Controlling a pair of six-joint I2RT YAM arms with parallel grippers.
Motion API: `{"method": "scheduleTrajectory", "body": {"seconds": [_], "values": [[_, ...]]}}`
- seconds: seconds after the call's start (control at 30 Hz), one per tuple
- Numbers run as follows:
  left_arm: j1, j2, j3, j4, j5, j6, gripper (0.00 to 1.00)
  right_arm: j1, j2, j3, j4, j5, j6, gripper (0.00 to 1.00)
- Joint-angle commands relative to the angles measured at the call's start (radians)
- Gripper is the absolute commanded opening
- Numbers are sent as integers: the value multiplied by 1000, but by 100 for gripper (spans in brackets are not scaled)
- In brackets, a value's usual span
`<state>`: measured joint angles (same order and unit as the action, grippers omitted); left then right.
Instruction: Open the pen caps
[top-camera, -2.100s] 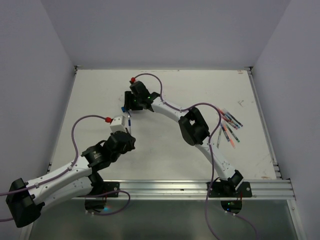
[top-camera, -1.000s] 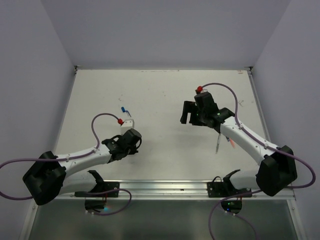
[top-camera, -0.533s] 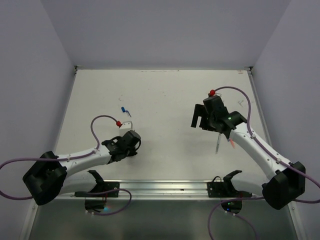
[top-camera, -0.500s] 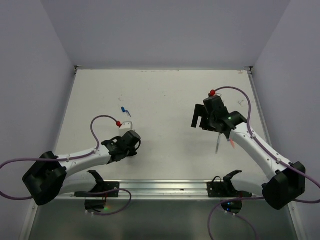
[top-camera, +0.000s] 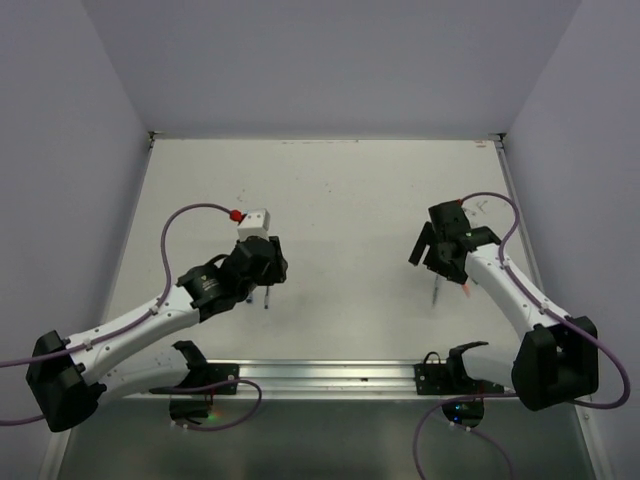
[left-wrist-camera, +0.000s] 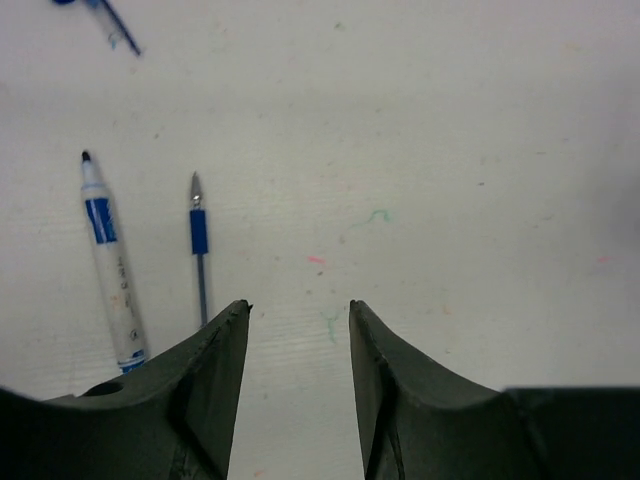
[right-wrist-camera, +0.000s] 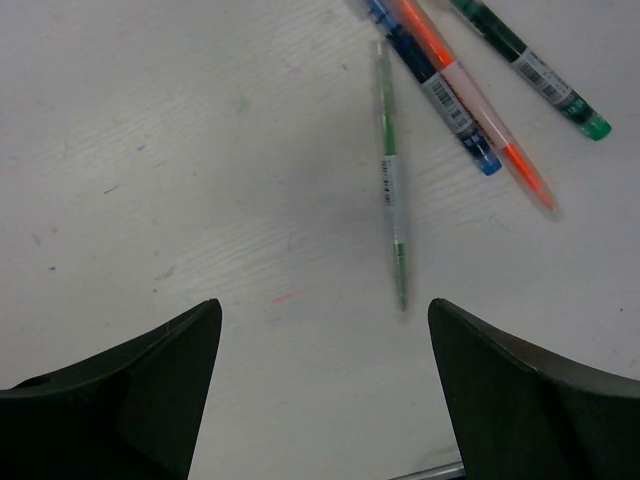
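Note:
In the left wrist view my left gripper (left-wrist-camera: 298, 305) stands open over bare table with nothing between its fingers. Ahead of it to the left lie an uncapped white marker with a blue label (left-wrist-camera: 108, 265) and a thin uncapped blue pen (left-wrist-camera: 199, 250). A small blue cap piece (left-wrist-camera: 118, 30) shows at the top left edge. My right gripper (right-wrist-camera: 325, 305) is open wide and empty, hovering just short of a slim green pen (right-wrist-camera: 393, 195). Beyond that lie a blue pen (right-wrist-camera: 430, 85), an orange pen (right-wrist-camera: 480, 120) and a green-capped marker (right-wrist-camera: 535, 68).
From above, the left gripper (top-camera: 268, 275) is at the table's centre left with a pen (top-camera: 266, 298) below it. The right gripper (top-camera: 425, 250) hangs at the centre right over pens (top-camera: 437, 290). A metal rail (top-camera: 330, 375) runs along the near edge, and grey walls enclose the table.
The left gripper has opened and its arm has risen slightly, now covering the blue cap. The right arm has moved right and down toward the pens.

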<state>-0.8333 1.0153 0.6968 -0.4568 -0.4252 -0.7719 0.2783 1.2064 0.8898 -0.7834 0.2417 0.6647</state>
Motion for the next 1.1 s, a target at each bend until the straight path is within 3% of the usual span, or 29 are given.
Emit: {"method": "scheduleTrajectory", "body": {"seconds": [0.0,0.3,0.47,0.9,0.93,1.0,1.07], "values": [[-21,-23,82,32,19,97,48,-47,38,-44,7,56,56,87],[-21,-43,7,225,144,184,49,-128,202,-61,159,33,26,66],[-21,-50,1,234,146,197,49,-136,294,-69,219,7,15,40],[-21,-92,-42,247,180,169,50,-136,332,-140,283,-28,-23,39],[-21,-95,-43,244,184,166,50,-136,337,-138,291,-41,-28,35],[-21,-103,-48,244,186,163,50,-136,347,-132,308,-71,-40,12],[-21,-110,-52,242,187,163,49,-130,349,-135,338,-117,-45,0]]}}
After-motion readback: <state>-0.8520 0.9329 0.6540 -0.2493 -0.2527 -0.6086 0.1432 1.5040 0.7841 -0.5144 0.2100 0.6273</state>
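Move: The thin green pen lies about 3 cm ahead of the right hand, 4 cm to its right and 10 cm below. On the table, counted from the right hand, the dark blue pen is some 9 cm ahead and 6 right, the orange pen 7 ahead and 8 right, the dark green pen 8 ahead and 10 right. From the left hand the thin green pen is roughly 36 cm right, 3 cm back and 12 cm below. Right hand sinks 9 cm, closing to pinch the thin green pen's label; left hand drifts 4 cm up and right. ##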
